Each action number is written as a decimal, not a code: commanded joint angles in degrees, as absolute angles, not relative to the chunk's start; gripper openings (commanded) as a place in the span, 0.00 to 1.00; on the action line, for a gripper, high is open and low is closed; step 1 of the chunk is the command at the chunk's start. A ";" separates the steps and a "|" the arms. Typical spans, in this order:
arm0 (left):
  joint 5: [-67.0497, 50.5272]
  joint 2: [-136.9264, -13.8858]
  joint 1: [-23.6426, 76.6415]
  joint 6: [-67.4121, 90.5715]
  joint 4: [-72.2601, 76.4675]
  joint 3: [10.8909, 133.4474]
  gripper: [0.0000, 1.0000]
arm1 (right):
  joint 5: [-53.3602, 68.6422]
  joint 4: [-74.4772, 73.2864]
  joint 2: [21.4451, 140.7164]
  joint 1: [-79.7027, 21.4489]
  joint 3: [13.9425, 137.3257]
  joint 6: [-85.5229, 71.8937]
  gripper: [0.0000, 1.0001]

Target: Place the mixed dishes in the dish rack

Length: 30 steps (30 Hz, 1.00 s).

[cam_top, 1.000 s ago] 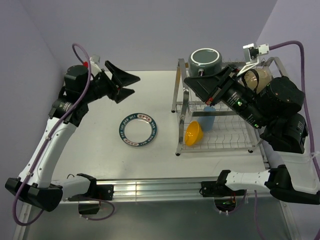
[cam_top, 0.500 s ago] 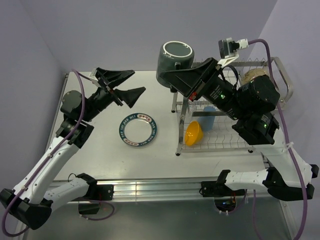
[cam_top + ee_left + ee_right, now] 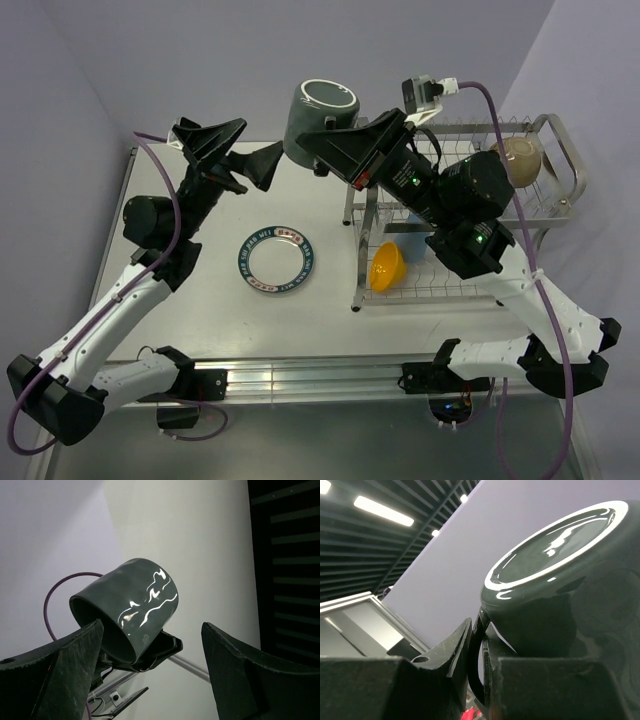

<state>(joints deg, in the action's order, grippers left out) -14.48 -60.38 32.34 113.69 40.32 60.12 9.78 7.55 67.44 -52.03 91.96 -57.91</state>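
Observation:
My right gripper (image 3: 322,158) is shut on the handle of the dark mug with white squiggles (image 3: 324,119), held high left of the dish rack (image 3: 455,275); the mug also shows in the left wrist view (image 3: 127,611) and the right wrist view (image 3: 555,590). My left gripper (image 3: 238,152) is open and empty, raised just left of the mug. The white plate with teal rim (image 3: 276,259) lies on the table. In the rack are the orange bowl (image 3: 387,266), the light blue tumbler (image 3: 414,240) and the beige bowl (image 3: 518,158). The clear glass is out of view.
The rack fills the right half of the table (image 3: 200,300). A purple cable (image 3: 155,180) loops off the left arm. The purple back wall stands close behind both grippers.
My right gripper has swung the mug up and left, away from the rack's top. My left gripper has risen.

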 commanded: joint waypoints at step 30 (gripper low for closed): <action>-8.96 -73.30 34.54 134.12 65.75 71.64 0.08 | 15.21 24.36 68.03 -48.52 82.97 -68.56 0.00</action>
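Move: The dark green mug, base up and mouth towards the left hand, lies about 7 cm right of the open left fingers, 2 cm ahead and 6 cm above. The right hand holds it by the handle, its middle about 5 cm ahead, 2 cm left and 1 cm higher; the left fingers are some 9 cm left of the right hand, 3 cm ahead, 5 cm below. From the left hand, far below, the plate is about 15 cm ahead and 4 cm left, the yellow bowl 14 cm ahead and 25 cm right. The left hand eases forward and right a centimetre or so, then rises about 4 cm to the mug's mouth, its fingers tipping some 15 degrees further upward and closing late to pinch the wall at the rim, one finger inside the cup. The right hand keeps its grip on the handle and brings the mug to meet it, drifting about 2 cm forward, a little down and to the left. ##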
